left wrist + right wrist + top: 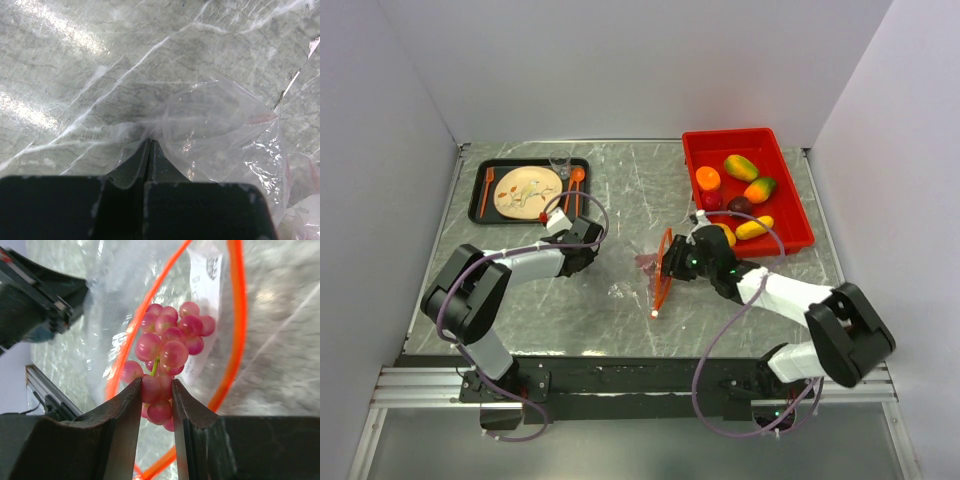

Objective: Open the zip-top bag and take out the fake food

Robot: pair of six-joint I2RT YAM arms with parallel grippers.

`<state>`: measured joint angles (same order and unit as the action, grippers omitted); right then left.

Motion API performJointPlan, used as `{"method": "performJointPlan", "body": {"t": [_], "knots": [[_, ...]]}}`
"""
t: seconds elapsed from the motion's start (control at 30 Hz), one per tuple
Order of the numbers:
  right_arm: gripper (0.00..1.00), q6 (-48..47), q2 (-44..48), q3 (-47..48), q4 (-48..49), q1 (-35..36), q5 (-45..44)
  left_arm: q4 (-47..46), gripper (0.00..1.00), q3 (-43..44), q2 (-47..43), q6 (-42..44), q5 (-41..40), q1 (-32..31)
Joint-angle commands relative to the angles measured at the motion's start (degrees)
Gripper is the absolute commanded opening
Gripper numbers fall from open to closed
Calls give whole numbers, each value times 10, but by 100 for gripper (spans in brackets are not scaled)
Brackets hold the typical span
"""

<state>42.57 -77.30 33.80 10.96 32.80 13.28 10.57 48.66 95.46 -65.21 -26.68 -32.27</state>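
Observation:
The clear zip-top bag (pixel 638 272) lies mid-table with its orange-red zipper strip (pixel 240 315) spread into an open loop. My left gripper (pixel 150 141) is shut, pinching the bag's thin plastic (pixel 215 120) at its far end from the mouth. My right gripper (pixel 156 387) reaches into the bag's mouth and is shut on a bunch of pink fake grapes (pixel 170 342), with the lower grapes squeezed between its fingers. In the top view the right gripper (pixel 672 265) sits at the zipper loop (pixel 663 270). More fake food (pixel 742 168), namely mango shapes and orange, yellow and dark pieces, lies in the red bin.
The red bin (pixel 788 195) stands at the back right, close behind the right arm. A black tray (pixel 480 190) with a beige plate (pixel 528 190) and orange cutlery sits at the back left. White walls enclose the marbled table on three sides.

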Motion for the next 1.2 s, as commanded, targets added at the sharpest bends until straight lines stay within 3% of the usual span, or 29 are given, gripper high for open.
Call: {"method": "performJointPlan", "body": {"t": [0.0,0.77,1.17], "knots": [[36,-14,74,-14,-19,-19,-12,56,1,-13,24,-7,0,3],[38,-46,223,-17,-152,-116,-30,61,1,-2,23,-11,3,4],[39,-57,227,36,-176,-187,9,69,1,6,20,-4,1,4]]}}
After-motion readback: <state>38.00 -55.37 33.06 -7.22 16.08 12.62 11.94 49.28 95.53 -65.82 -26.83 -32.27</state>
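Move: The grapes are already pinched in the right hand, which stands at the bag's orange-edged mouth, the mouth's middle being about 5 cm below and 1 cm left. The red bin they are bound for has its middle some 20 cm ahead, 20 cm right and 5 cm down; the orange fruit in its near corner is about 8 cm ahead, 13 cm right and 6 cm down. From the left hand the bin's middle lies roughly 16 cm ahead, 38 cm right and 2 cm up. The grapes, still held by one end between the right fingers, are drawn out of the bag mouth and carried about 11 cm right towards the bin's near-left corner, rising some 5 cm, mostly at the start and end, while the hand turns about 15 degrees clockwise. The left fingers stay shut on the clear film and keep the bag in place. ##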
